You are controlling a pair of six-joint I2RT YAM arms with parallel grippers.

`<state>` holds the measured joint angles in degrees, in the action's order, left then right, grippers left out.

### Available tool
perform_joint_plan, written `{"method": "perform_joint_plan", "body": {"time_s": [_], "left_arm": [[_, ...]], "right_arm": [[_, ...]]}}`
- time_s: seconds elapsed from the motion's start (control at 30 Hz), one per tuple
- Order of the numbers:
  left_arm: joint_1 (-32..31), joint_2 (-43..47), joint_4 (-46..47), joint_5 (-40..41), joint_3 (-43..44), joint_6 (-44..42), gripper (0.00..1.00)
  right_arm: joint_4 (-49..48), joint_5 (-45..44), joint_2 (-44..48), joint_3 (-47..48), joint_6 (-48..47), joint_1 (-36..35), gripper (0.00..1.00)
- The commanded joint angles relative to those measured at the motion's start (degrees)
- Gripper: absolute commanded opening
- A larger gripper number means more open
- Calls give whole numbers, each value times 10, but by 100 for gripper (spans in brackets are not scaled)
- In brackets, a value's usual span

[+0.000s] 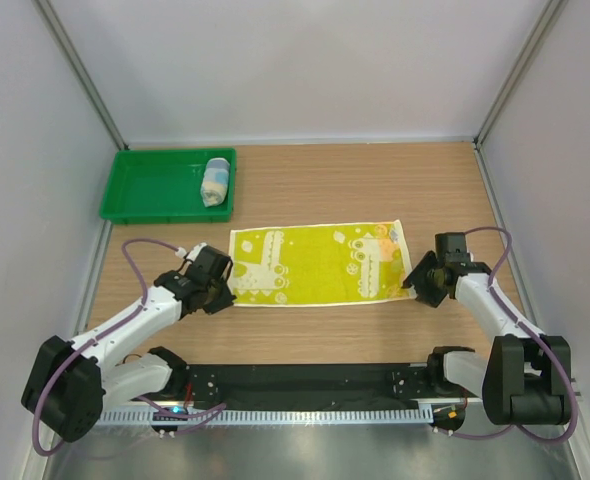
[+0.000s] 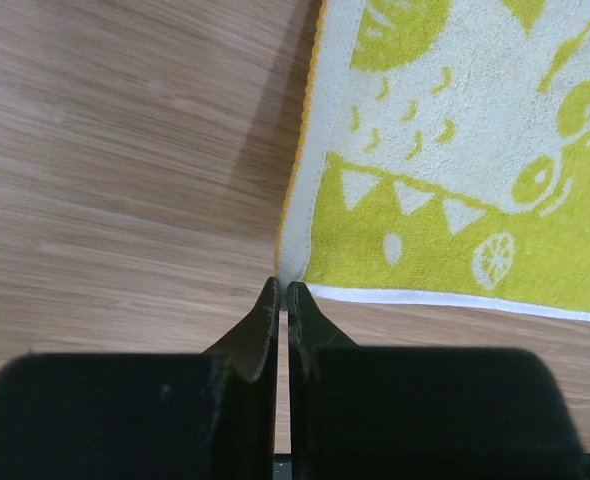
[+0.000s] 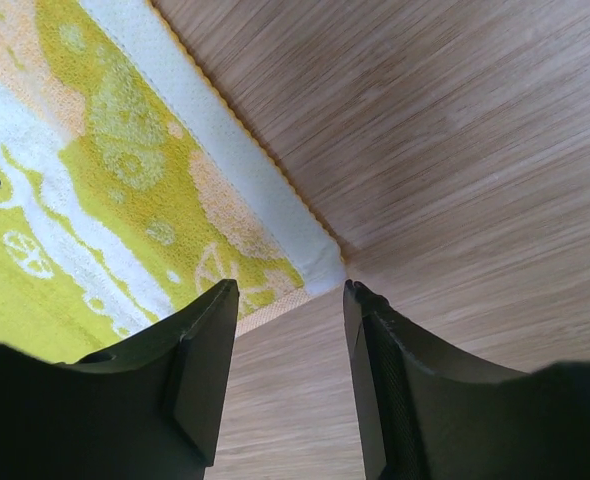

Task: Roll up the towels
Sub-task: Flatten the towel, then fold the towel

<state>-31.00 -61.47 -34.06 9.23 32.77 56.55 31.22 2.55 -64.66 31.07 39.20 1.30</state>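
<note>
The yellow-green towel (image 1: 315, 262) lies flat and spread out on the wooden table, its orange-edged short sides at left and right. My left gripper (image 1: 225, 290) is at its near-left corner. In the left wrist view the gripper (image 2: 282, 287) is shut, with the white corner of the towel (image 2: 455, 150) pinched between the tips. My right gripper (image 1: 415, 283) sits at the near-right corner. Seen from the right wrist, this gripper (image 3: 289, 290) is open, and the corner of the towel (image 3: 125, 200) lies just ahead of the gap. The light blue towel (image 1: 215, 182) lies rolled up in the tray.
A green plastic tray (image 1: 150, 185) stands at the back left of the table. White walls with metal posts close in the sides and back. A black rail runs along the near edge between the arm bases.
</note>
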Motion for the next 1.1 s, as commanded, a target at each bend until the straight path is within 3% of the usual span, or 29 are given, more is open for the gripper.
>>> {"method": "perform_joint_plan", "body": {"time_s": [0.0, 0.47, 0.7, 0.8, 0.87, 1.07], "left_arm": [[2, -4, -7, 17, 7, -7, 1], [16, 5, -19, 18, 15, -14, 1], [16, -1, -16, 18, 15, -14, 1], [17, -5, -14, 18, 18, -14, 1], [17, -7, -17, 19, 19, -17, 1], [17, 13, -57, 37, 40, -20, 1]], "right_arm": [[-13, -4, 2, 0, 4, 3, 53], [-27, -10, -32, 2, 2, 6, 45], [-33, -3, -36, 0, -3, 6, 27], [-36, -1, -35, 0, -4, 6, 16], [-39, 5, -28, 0, -8, 6, 2], [-13, 19, 36, 13, -17, 6, 1]]}}
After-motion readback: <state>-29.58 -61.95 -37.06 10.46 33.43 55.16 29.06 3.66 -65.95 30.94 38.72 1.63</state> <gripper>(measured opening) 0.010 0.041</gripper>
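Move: The yellow towel's near right corner lies almost under the right hand's half-open fingers, level fore and aft, about 1 cm to their right and 2 cm below. From there the towel's far right corner is about 16 cm ahead and 3 cm left, and its middle about 21 cm left and 7 cm ahead. The left hand already pinches the near left corner; the right corner is roughly 40 cm to that hand's right and 1 cm ahead. The right hand sinks about 1 cm onto the towel's near right corner, shuts its half-open fingers to pinch it between the tips, then starts to rise again by nearly as much, easing slightly forward. Meanwhile the left hand keeps its shut grip on the near left corner and draws it slowly some 1.5 cm to the left, away from the other hand. ##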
